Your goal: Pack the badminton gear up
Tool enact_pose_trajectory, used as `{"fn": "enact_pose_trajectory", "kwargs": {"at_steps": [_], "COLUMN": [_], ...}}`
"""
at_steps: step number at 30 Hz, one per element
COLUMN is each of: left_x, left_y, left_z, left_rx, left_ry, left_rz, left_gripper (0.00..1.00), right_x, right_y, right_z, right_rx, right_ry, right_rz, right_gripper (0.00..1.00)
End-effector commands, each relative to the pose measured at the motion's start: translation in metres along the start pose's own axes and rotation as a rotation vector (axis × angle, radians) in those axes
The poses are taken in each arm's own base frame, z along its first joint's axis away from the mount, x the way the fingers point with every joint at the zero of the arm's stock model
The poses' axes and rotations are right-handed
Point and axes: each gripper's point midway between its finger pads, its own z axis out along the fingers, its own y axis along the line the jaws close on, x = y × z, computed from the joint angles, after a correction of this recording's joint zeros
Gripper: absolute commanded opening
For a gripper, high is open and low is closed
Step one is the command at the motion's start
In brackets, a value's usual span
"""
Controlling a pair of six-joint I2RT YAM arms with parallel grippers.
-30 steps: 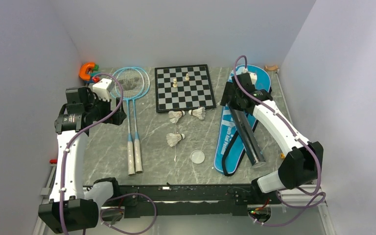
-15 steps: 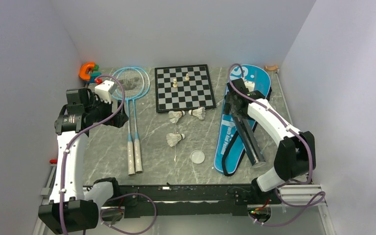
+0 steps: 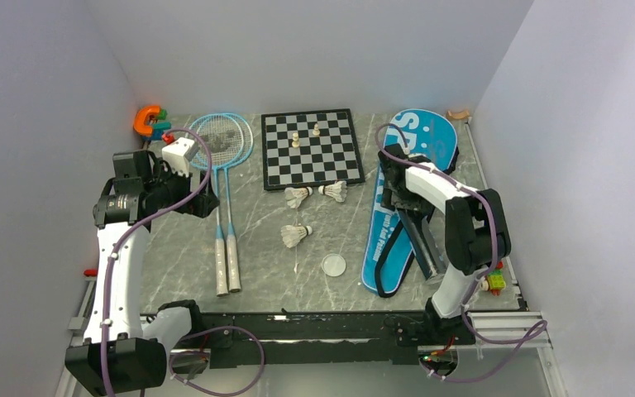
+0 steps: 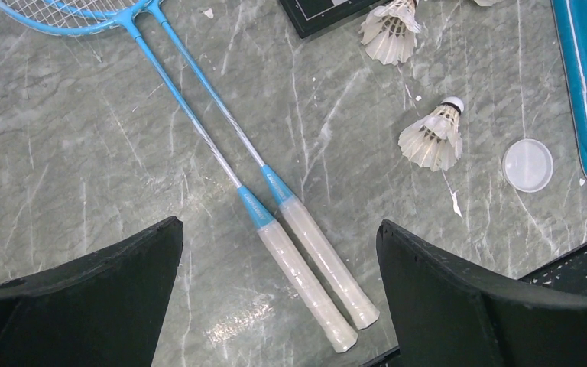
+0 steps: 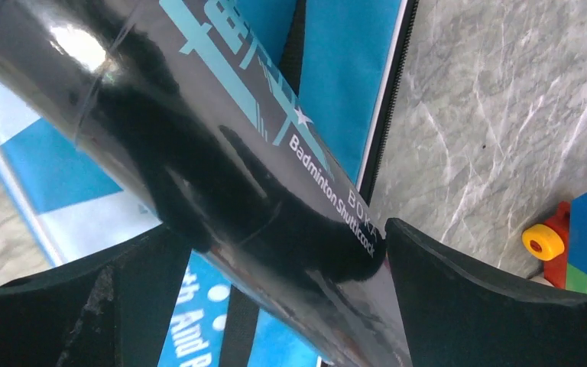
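Note:
Two light-blue rackets (image 3: 225,207) lie side by side at the left, their white handles (image 4: 306,267) straight below my left gripper (image 4: 279,229), which hangs open above them (image 3: 201,201). Three white shuttlecocks (image 3: 298,197) (image 3: 333,191) (image 3: 296,236) rest mid-table; the nearest shows in the left wrist view (image 4: 432,138). The black lettered tube (image 3: 420,236) lies on the blue bag (image 3: 426,136). My right gripper (image 3: 395,194) is open, its jaws on either side of the tube (image 5: 222,153), low over the bag (image 5: 336,69).
A chessboard (image 3: 310,149) with pale pieces stands at the back centre, and an orange C-shaped toy (image 3: 146,120) sits in the back left corner. A round clear lid (image 3: 333,265) lies near the bag. Coloured toy bricks (image 3: 494,281) sit at the right edge.
My right arm has folded in, and its gripper has come down from the bag's head onto the tube's far end, uncovering the bag's lettering. The left arm has barely shifted.

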Motion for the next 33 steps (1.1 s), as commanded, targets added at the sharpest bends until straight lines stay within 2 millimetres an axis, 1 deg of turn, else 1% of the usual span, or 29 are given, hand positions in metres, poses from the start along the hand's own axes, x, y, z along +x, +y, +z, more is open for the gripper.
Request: {"fn": "enact_pose_trajectory", "kwargs": {"at_steps": [1, 5, 10, 13, 18, 21, 23, 27, 31, 33], "left_x": [-0.003, -0.002, -0.003, 0.0, 0.007, 0.006, 0.004, 0.0, -0.001, -0.003], "left_y": [-0.006, -0.005, -0.005, -0.006, -0.008, -0.011, -0.014, -0.022, -0.027, -0.028], "left_z": [-0.003, -0.003, -0.002, 0.0, 0.004, 0.007, 0.007, 0.007, 0.008, 0.008], "left_rx": [0.024, 0.024, 0.026, 0.038, 0.058, 0.064, 0.067, 0.081, 0.093, 0.097], "left_ry": [-0.028, -0.016, -0.015, -0.005, 0.022, 0.032, 0.03, 0.023, 0.029, 0.027], "left_rz": [0.023, 0.022, 0.025, 0.023, 0.023, 0.038, 0.045, 0.054, 0.064, 0.063], "left_gripper": [0.99, 0.99, 0.99, 0.99, 0.99, 0.99, 0.99, 0.99, 0.99, 0.99], "right_x": [0.001, 0.013, 0.023, 0.024, 0.024, 0.023, 0.022, 0.014, 0.008, 0.004], "right_y": [-0.004, 0.004, 0.021, 0.027, 0.031, 0.035, 0.036, 0.037, 0.036, 0.038], "right_z": [0.018, 0.028, 0.032, 0.032, 0.03, 0.028, 0.026, 0.016, 0.005, -0.004], "right_rx": [-0.001, -0.058, -0.137, -0.169, -0.197, -0.232, -0.262, -0.298, -0.325, -0.354], "right_ry": [0.026, 0.065, 0.103, 0.111, 0.117, 0.125, 0.13, 0.115, 0.104, 0.094], "right_rz": [0.036, 0.052, 0.064, 0.071, 0.085, 0.108, 0.129, 0.161, 0.181, 0.197], "right_gripper": [1.0, 1.0, 0.99, 0.93, 0.79, 0.72, 0.64, 0.49, 0.43, 0.4]}}
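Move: Just below the right hand, between its open fingers, runs the shuttlecock tube, its middle about 4 cm back, 2 cm right and 3 cm lower. The racket bag lies under it, centred some 5 cm ahead and 1 cm left of the hand. The nearest shuttlecock is about 25 cm left and 9 ahead, the white lid 24 left and 14 back. From the left hand the tube is some 60 cm right, 3 ahead, 20 lower. Sinking about 3 cm over the tube while edging slightly right, the right hand closes its fingers partway and pinches the tube's sides, squeeze rising, then shifts back left some 2.5 cm and rolls about 15 degrees so the fingers point straighter down. The empty left hand, fingers wide open, drifts 2–3 cm right and a little down. ##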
